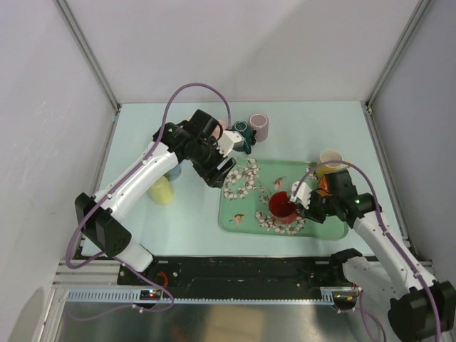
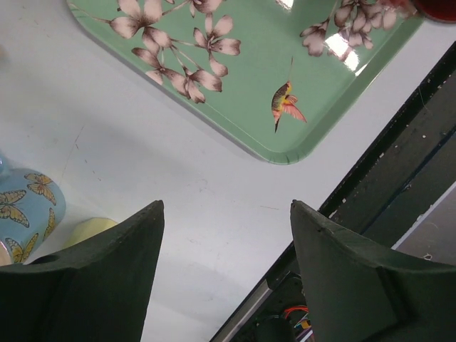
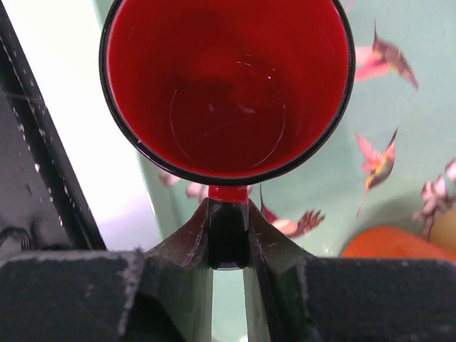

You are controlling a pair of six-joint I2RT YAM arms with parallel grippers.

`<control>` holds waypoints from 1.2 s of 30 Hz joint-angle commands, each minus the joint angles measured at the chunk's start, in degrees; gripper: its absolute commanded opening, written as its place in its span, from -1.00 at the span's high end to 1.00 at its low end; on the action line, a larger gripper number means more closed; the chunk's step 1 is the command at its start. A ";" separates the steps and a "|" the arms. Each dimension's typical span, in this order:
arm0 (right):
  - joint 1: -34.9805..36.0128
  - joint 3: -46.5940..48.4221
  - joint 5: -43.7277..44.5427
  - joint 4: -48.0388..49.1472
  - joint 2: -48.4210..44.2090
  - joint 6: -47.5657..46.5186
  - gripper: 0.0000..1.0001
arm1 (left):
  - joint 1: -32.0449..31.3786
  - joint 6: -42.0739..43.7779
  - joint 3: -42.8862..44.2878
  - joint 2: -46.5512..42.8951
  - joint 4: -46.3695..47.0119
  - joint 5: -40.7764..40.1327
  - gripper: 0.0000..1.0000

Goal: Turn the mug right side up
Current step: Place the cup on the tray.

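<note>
The red mug (image 1: 283,205) is held above the green flowered tray (image 1: 242,214) with its open mouth facing up, red inside and a dark rim. In the right wrist view I look straight into the mug (image 3: 226,85). My right gripper (image 3: 228,214) is shut on the mug's handle, reaching in from the mug's right side (image 1: 305,203). My left gripper (image 1: 222,171) hovers near the tray's back left corner, away from the mug. Its jaws are open (image 2: 226,203) with nothing between them, only bare table and the tray's corner (image 2: 256,85) below.
A yellow cup (image 1: 162,189) and a blue butterfly cup (image 1: 173,171) stand left of the tray. A pink cup (image 1: 258,126) and a teal item (image 1: 242,134) sit at the back. An orange object (image 1: 324,187) and a pale cup (image 1: 330,158) lie by the right arm.
</note>
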 commanded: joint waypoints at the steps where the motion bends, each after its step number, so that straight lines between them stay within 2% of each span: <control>1: -9.48 -0.11 -7.24 -10.62 -4.41 -11.86 1.00 | 0.01 -1.37 1.59 -0.49 -0.48 1.84 -0.51; 6: -20.94 -0.32 -8.53 -20.83 -5.97 -24.06 1.00 | 0.02 -0.97 2.07 -0.33 -0.33 1.54 -0.51; 11: -31.57 -0.31 -7.77 -26.35 -4.71 -33.11 1.00 | -0.02 -0.44 1.48 -1.12 -0.40 0.99 -0.50; 18: -44.26 -0.36 -6.86 -28.82 -1.31 -43.28 1.00 | -0.04 -0.28 -0.51 -2.48 -0.36 1.33 -0.49; 25: -51.06 -0.36 -6.78 -25.93 3.43 -44.83 1.00 | 0.02 -0.16 -0.48 -2.54 -0.40 1.21 -0.48; 36: -54.61 -0.44 -4.98 -21.80 7.60 -46.24 0.98 | -0.02 -0.47 -1.46 -2.58 -0.25 2.35 -0.47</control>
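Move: The right gripper already holds the red mug by its handle. The free spot for it, near the tray's right near corner, is about 9 cm to the right, 3 cm back and 10 cm below. The orange mug stands roughly 9 cm ahead and 11 cm right, some 5 cm lower; the yellow mug is 8 cm beyond the orange one. From the left hand that spot is some 35 cm right, 15 cm back, 20 cm down. Carry the red mug to the right with the right gripper, about 15 cm across the tray towards its near right corner, on the near side of the orange mug. Draw back and sink some 4 cm each on the way, slow down towards the end, and turn the hand some 15 degrees clockwise. Keep the fingers shut on the handle throughout. ##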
